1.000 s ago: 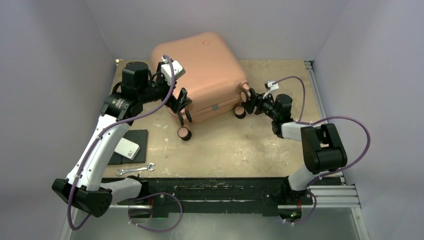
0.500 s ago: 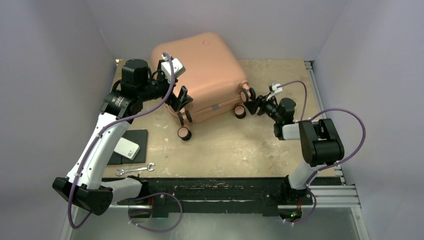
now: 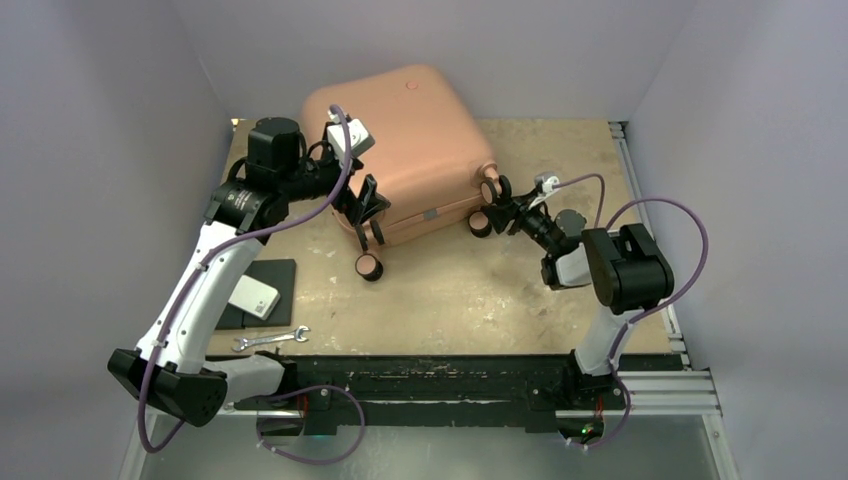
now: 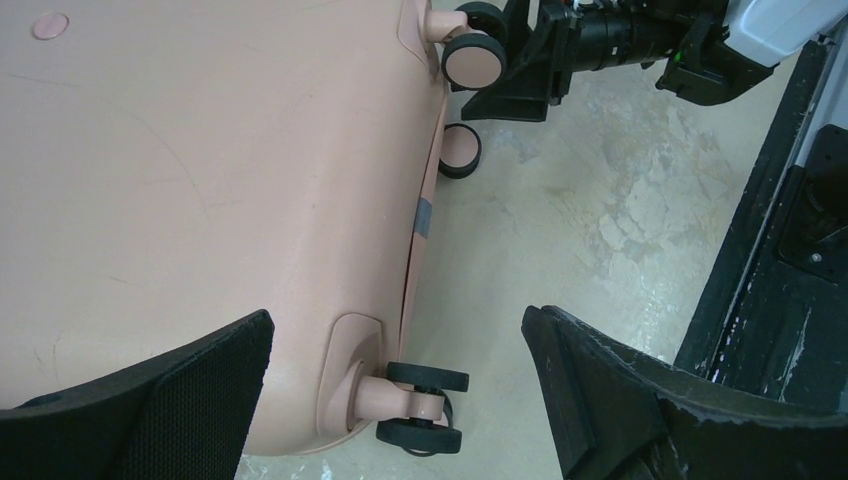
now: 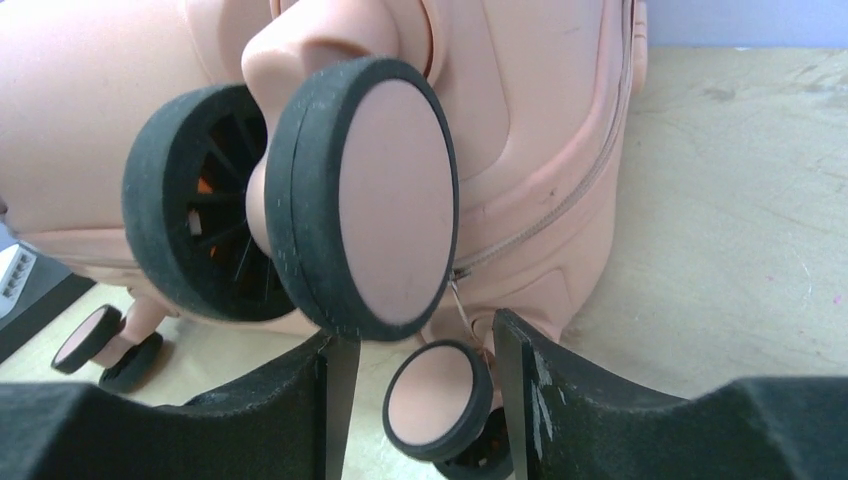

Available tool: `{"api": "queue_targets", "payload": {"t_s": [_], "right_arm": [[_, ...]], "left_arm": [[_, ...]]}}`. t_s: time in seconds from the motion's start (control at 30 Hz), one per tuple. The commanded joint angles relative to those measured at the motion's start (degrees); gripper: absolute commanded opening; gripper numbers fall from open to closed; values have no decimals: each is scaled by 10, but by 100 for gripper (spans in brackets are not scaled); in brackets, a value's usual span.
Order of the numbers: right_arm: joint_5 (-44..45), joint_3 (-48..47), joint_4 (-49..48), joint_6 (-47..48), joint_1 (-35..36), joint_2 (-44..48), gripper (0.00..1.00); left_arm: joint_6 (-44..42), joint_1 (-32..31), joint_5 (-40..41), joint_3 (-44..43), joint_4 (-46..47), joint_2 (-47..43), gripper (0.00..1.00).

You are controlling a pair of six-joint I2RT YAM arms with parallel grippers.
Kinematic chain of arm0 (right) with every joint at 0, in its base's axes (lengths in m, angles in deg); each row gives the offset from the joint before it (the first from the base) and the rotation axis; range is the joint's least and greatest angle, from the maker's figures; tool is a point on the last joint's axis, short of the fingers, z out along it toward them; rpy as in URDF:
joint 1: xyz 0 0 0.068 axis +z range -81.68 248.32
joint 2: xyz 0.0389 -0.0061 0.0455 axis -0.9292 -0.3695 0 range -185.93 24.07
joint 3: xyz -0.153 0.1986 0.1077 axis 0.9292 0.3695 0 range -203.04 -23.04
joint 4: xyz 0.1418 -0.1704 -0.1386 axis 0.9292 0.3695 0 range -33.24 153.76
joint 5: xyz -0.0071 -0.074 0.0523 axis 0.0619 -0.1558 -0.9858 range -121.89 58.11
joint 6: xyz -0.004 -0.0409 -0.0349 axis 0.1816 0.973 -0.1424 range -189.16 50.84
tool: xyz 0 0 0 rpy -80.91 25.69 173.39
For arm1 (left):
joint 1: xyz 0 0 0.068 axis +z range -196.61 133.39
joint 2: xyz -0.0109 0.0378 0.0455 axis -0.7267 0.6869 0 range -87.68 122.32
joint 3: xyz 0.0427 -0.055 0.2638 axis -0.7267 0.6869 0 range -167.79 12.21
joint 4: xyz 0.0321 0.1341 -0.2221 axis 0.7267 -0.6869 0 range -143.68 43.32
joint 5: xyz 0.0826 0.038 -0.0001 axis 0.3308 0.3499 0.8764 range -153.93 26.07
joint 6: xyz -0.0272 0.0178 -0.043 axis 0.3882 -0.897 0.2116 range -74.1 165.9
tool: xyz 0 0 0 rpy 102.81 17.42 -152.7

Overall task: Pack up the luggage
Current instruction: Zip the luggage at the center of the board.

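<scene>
The luggage (image 3: 420, 140) is a closed salmon-pink hard-shell suitcase lying flat at the back of the table. My left gripper (image 3: 365, 212) is open wide at its near left corner. In the left wrist view one finger (image 4: 180, 410) lies over the shell (image 4: 200, 150), the other over the table, with a corner wheel (image 4: 425, 405) between them, untouched. My right gripper (image 3: 497, 203) is at the suitcase's right end, partly open. Its fingertips (image 5: 335, 400) frame a small lower wheel (image 5: 440, 400) beyond them. A large upper wheel (image 5: 370, 200) sits just above the left fingertip. A zipper pull (image 5: 460, 300) hangs between the wheels.
A flat black pad with a white box (image 3: 252, 297) lies at the near left, with a silver wrench (image 3: 270, 340) in front of it. Grey walls close in on three sides. A metal rail (image 3: 640, 200) runs along the table's right edge.
The right arm's elbow swung left and nearer the suitcase, with the gripper staying at the wheels and its jaws narrowing a little. The left arm barely moved.
</scene>
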Motion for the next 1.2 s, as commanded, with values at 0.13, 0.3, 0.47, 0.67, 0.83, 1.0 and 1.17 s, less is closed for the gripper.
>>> {"api": "queue_targets", "payload": {"t_s": [0.13,0.3,0.47,0.67,0.83,1.0,1.17], "right_arm": [[42,-38,-34,1,21,-25,45],[48,-43,-26,4,23,-36,39],[49,-44,-32,2,23,-41,30],[50,-47,-42,-4,23,-46,0],[65,-35,-28,-3,21,-28,0],[78,-50,42,-4,18,-6,0],[80,-54,53,-4,17,-8,0]], "left_arm": [[2,-3,-25,-22,9,5,99],[1,-3,-31,-23,9,5,99],[2,-3,-37,-27,8,7,99],[3,-3,-47,-25,6,8,99],[-13,-9,-59,-24,-7,6,99],[-46,-47,-26,2,-16,-5,99],[-71,-87,8,36,-34,3,99]]}}
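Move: The zipper pull on the suitcase's right rim lies just in front of the half-open right fingers, about 2 cm ahead, 1 cm left and 1 cm below. The upper wheel pair overhangs the hand, some 5 cm above, 1 cm back and 1 cm left; the lower wheel is about 7 cm below, 1 cm ahead and 3 cm left. For the left hand the pull lies about 20 cm right, 11 cm ahead and 21 cm below. Forward by about 2 cm, with a slight dip, the right hand eases in under the upper wheel pair to the zipper pull, then nearly stops while its half-open fingers shut fully and pinch the pull. Late on, the left hand, wide open and touching nothing, swings back and to its right by some 4 cm above the suitcase's near rim, sinking a little. ##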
